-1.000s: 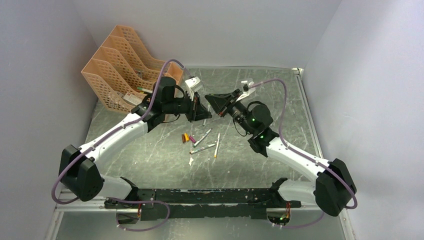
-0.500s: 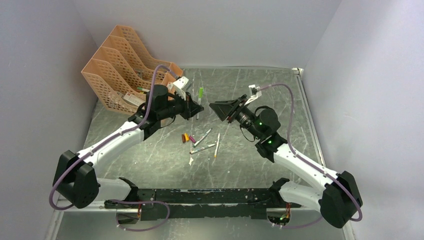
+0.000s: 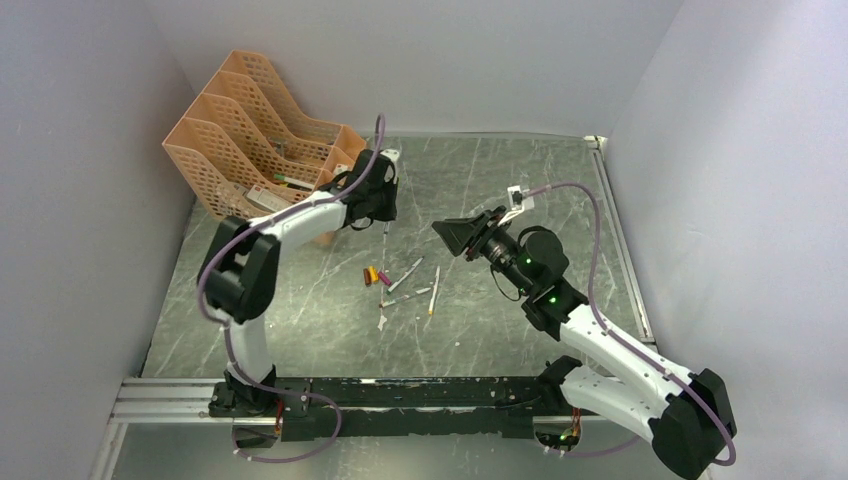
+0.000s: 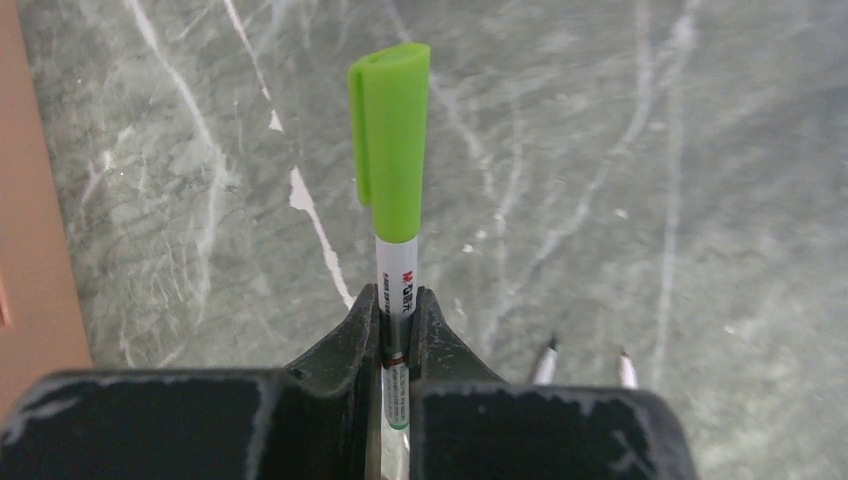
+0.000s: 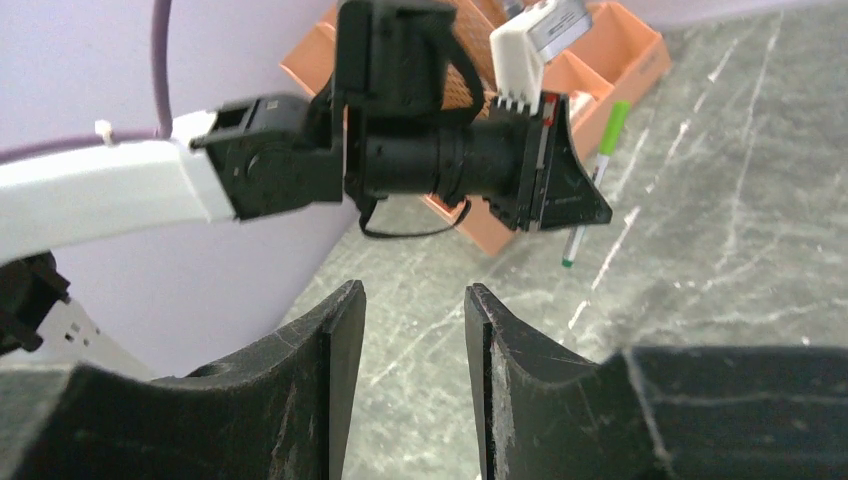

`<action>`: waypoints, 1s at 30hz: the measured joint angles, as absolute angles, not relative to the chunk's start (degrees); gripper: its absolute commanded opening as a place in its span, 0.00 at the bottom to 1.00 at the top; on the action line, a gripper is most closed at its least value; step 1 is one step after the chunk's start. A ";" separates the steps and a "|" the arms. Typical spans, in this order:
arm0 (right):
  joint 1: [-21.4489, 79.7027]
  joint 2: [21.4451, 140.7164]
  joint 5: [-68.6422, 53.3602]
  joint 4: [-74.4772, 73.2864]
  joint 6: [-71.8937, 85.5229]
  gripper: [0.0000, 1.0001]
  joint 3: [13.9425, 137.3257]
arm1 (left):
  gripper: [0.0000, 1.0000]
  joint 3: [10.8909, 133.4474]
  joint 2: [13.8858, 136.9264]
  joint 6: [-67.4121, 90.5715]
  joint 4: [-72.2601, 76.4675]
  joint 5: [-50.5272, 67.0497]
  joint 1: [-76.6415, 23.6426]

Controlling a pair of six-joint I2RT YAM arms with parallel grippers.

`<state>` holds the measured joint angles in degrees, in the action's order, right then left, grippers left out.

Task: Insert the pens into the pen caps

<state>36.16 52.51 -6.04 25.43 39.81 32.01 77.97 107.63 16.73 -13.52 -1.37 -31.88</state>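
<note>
My left gripper (image 4: 398, 300) is shut on a white pen (image 4: 396, 265) that wears a bright green cap (image 4: 390, 140) and points away from the jaws. From above, the left gripper (image 3: 384, 212) hangs beside the orange file holder. My right gripper (image 5: 412, 290) is open and empty, facing the left gripper (image 5: 565, 200) and its capped pen (image 5: 610, 130) across a gap. The right gripper (image 3: 450, 232) is over mid-table. Three uncapped pens (image 3: 405, 275) lie on the table between the arms. Next to them sit an orange-yellow pen cap (image 3: 372, 275) and a magenta pen cap (image 3: 384, 278).
An orange mesh file holder (image 3: 250, 140) stands at the back left, close behind the left gripper. A small white scrap (image 3: 382, 322) lies near the loose pens. Grey walls close in on both sides of the marbled table (image 3: 500, 320).
The two grippers were together over the table; the right gripper opened, let go and drew back right. The left arm swung back toward the file holder with the green-capped pen.
</note>
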 measured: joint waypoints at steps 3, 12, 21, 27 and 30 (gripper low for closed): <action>36.05 52.90 -6.04 24.82 39.77 0.41 30.26 | 0.08 83.44 113.43 16.93 -18.22 -3.90 -31.62; 35.97 57.65 -8.34 24.73 39.94 0.42 27.92 | 0.25 92.12 122.06 16.97 -27.14 -8.71 -31.20; 35.97 59.68 -8.29 21.45 38.52 0.41 27.92 | 0.45 93.49 124.29 16.93 -30.22 -9.45 -31.20; 36.75 69.54 -3.70 9.76 37.28 0.61 33.23 | 0.53 91.81 122.41 16.38 -28.99 -9.23 -31.29; 38.83 73.93 1.67 3.75 37.10 0.63 36.29 | 0.55 87.77 117.54 15.86 -26.39 -10.92 -32.27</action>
<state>38.83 73.93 1.67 3.75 37.10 36.29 87.77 117.54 15.86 -26.39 -10.92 -32.27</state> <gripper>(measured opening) 0.616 0.532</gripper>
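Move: The left hand grips the green-capped pen about 8 cm above a bare patch of table, 2 cm ahead and 3 cm to its left. The organizer's near corner is some 14 cm left and 2 cm back, and the purple cap about 14 cm back. For the empty right hand, the yellow-ended pen lies roughly 27 cm below and 2 cm back; the teal-ended pen is 3 cm ahead and 7 cm left, the red-ended one 4 cm back and 6 cm left. Fingers open and let go of the capped pen at the table: the left hand first sinks about 7.5 cm, easing left and a little forward as its fingers tip farther down, then starts back up some 3 cm. The right hand drops about 18 cm towards the yellow-ended pen, tipping its fingers down roughly 40 degrees and spreading them wider near the end. ##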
